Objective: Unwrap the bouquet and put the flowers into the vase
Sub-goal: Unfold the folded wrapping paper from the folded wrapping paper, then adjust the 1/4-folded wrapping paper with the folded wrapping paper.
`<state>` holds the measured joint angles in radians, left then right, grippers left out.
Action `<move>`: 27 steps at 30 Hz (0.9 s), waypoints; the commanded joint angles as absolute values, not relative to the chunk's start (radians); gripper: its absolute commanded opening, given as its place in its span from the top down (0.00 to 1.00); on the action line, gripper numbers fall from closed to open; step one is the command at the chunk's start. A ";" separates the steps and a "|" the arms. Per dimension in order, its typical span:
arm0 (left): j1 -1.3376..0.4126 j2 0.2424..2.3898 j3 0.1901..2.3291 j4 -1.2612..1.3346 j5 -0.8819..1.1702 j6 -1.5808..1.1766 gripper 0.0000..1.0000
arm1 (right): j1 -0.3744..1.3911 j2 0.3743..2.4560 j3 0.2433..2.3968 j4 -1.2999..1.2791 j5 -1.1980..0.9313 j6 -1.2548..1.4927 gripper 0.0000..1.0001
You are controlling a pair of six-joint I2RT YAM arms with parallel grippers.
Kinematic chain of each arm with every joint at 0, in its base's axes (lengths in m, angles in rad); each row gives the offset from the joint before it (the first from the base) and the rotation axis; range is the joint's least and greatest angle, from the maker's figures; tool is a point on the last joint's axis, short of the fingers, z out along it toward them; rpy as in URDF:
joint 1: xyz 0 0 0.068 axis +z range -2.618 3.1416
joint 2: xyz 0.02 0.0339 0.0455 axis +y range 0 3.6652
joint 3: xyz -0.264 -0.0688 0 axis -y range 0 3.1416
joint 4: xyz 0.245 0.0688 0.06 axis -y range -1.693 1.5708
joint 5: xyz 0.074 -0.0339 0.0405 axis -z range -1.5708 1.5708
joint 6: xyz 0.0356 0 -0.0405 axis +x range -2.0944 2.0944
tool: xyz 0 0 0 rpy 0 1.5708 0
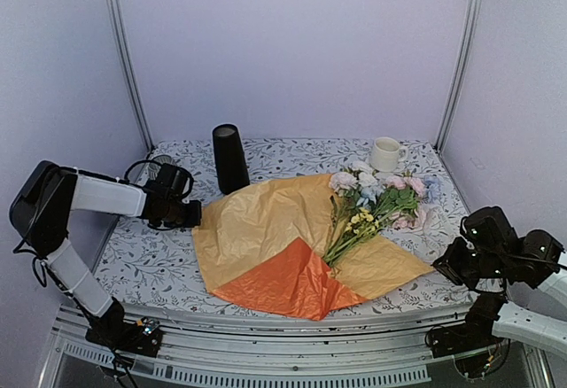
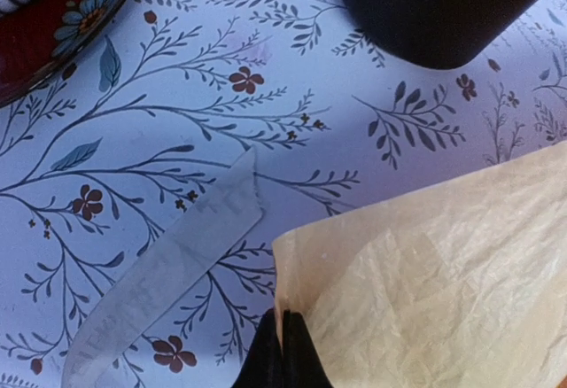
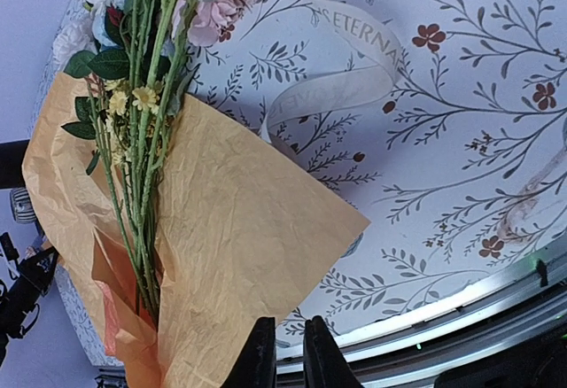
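The bouquet's paper (image 1: 283, 237) lies spread flat on the table, tan with an orange flap at the front. The flowers (image 1: 372, 206) rest on its right half, heads towards the back. The black vase (image 1: 229, 158) stands upright behind the paper's left part. My left gripper (image 1: 193, 213) is at the paper's left edge; in the left wrist view it (image 2: 283, 344) is shut on the tan paper's edge (image 2: 425, 273). My right gripper (image 1: 440, 264) is by the paper's right corner; in the right wrist view it (image 3: 290, 339) stands slightly open, nothing in the gap, with the paper (image 3: 239, 246) just beside its left finger.
A white mug (image 1: 385, 153) stands at the back right. Loose whitish ribbon lies on the cloth near the left gripper (image 2: 168, 273) and beside the flower heads (image 3: 345, 60). A red-based object (image 2: 62, 16) sits left of the vase's foot (image 2: 443, 7). The table's front edge runs just past the right gripper.
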<state>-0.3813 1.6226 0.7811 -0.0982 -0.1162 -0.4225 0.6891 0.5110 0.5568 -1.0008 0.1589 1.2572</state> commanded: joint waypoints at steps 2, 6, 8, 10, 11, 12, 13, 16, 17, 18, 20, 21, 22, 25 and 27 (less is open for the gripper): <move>-0.341 1.634 0.752 -0.059 -0.088 -0.450 1.00 | 0.695 0.502 0.612 -1.095 0.223 1.322 0.82; -0.333 1.618 0.741 -0.045 -0.069 -0.450 0.92 | 0.696 0.486 0.611 -1.095 0.224 1.326 0.71; -0.333 1.602 0.737 -0.044 -0.045 -0.449 0.76 | 0.696 0.481 0.612 -1.079 0.223 1.317 0.66; -0.336 1.564 0.719 -0.038 -0.027 -0.446 0.61 | 0.695 0.477 0.620 -1.062 0.225 1.298 0.63; -0.336 1.533 0.709 -0.036 -0.021 -0.446 0.54 | 0.695 0.476 0.626 -1.057 0.227 1.291 0.62; -0.337 1.499 0.699 -0.034 -0.017 -0.444 0.49 | 0.695 0.476 0.633 -1.055 0.232 1.282 0.61; -0.340 1.450 0.689 -0.036 -0.011 -0.442 0.45 | 0.696 0.476 0.639 -1.054 0.239 1.272 0.57; -0.346 1.338 0.675 -0.063 0.005 -0.441 0.31 | 0.695 0.474 0.657 -1.052 0.254 1.257 0.45; -0.350 1.304 0.676 -0.077 0.013 -0.440 0.29 | 0.695 0.475 0.663 -1.049 0.261 1.252 0.40; -0.354 1.271 0.677 -0.093 0.021 -0.437 0.26 | 0.695 0.474 0.670 -1.048 0.266 1.244 0.38; -0.361 1.212 0.683 -0.127 0.041 -0.435 0.23 | 0.695 0.473 0.691 -1.049 0.285 1.226 0.32; -0.367 1.180 0.686 -0.143 0.051 -0.434 0.23 | 0.695 0.473 0.701 -1.046 0.293 1.209 0.30; -0.372 1.152 0.687 -0.155 0.072 -0.432 0.23 | 0.695 0.472 0.713 -1.042 0.302 1.195 0.28; -0.403 1.074 0.681 -0.158 0.154 -0.427 0.24 | 0.695 0.466 0.748 -1.008 0.318 1.120 0.27; -0.433 1.039 0.676 -0.156 0.208 -0.429 0.26 | 0.696 0.462 0.764 -0.988 0.330 1.073 0.27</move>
<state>-0.3824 1.1015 0.6807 -0.1230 0.0799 -0.4389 0.6891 0.4793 0.7136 -1.0428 0.2787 1.1839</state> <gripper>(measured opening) 0.751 0.731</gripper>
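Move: The far-left corner of the wrapping paper is already pinched in my left hand: its tip lies about 3 cm ahead, with the table some 1 cm below. From that hand the black vase stands roughly 14 cm ahead and 8 cm to the right, the striped cup on its saucer 17 cm ahead and 12 cm to the left. The paper's right corner lies flat about 6 cm ahead of my right hand, 1 cm left and 8 cm below; the flowers are some 25 cm ahead of this hand and 18 cm left. With my left hand I ease the pinched corner about 1 cm down and left onto the table, open the fingers wide to let it go, then lift quickly some 15 cm and draw back about 4 cm, the fingertips swinging up and forward. My right hand opens wide too, drifts slightly right and rises about 6 cm away from the other corner. ##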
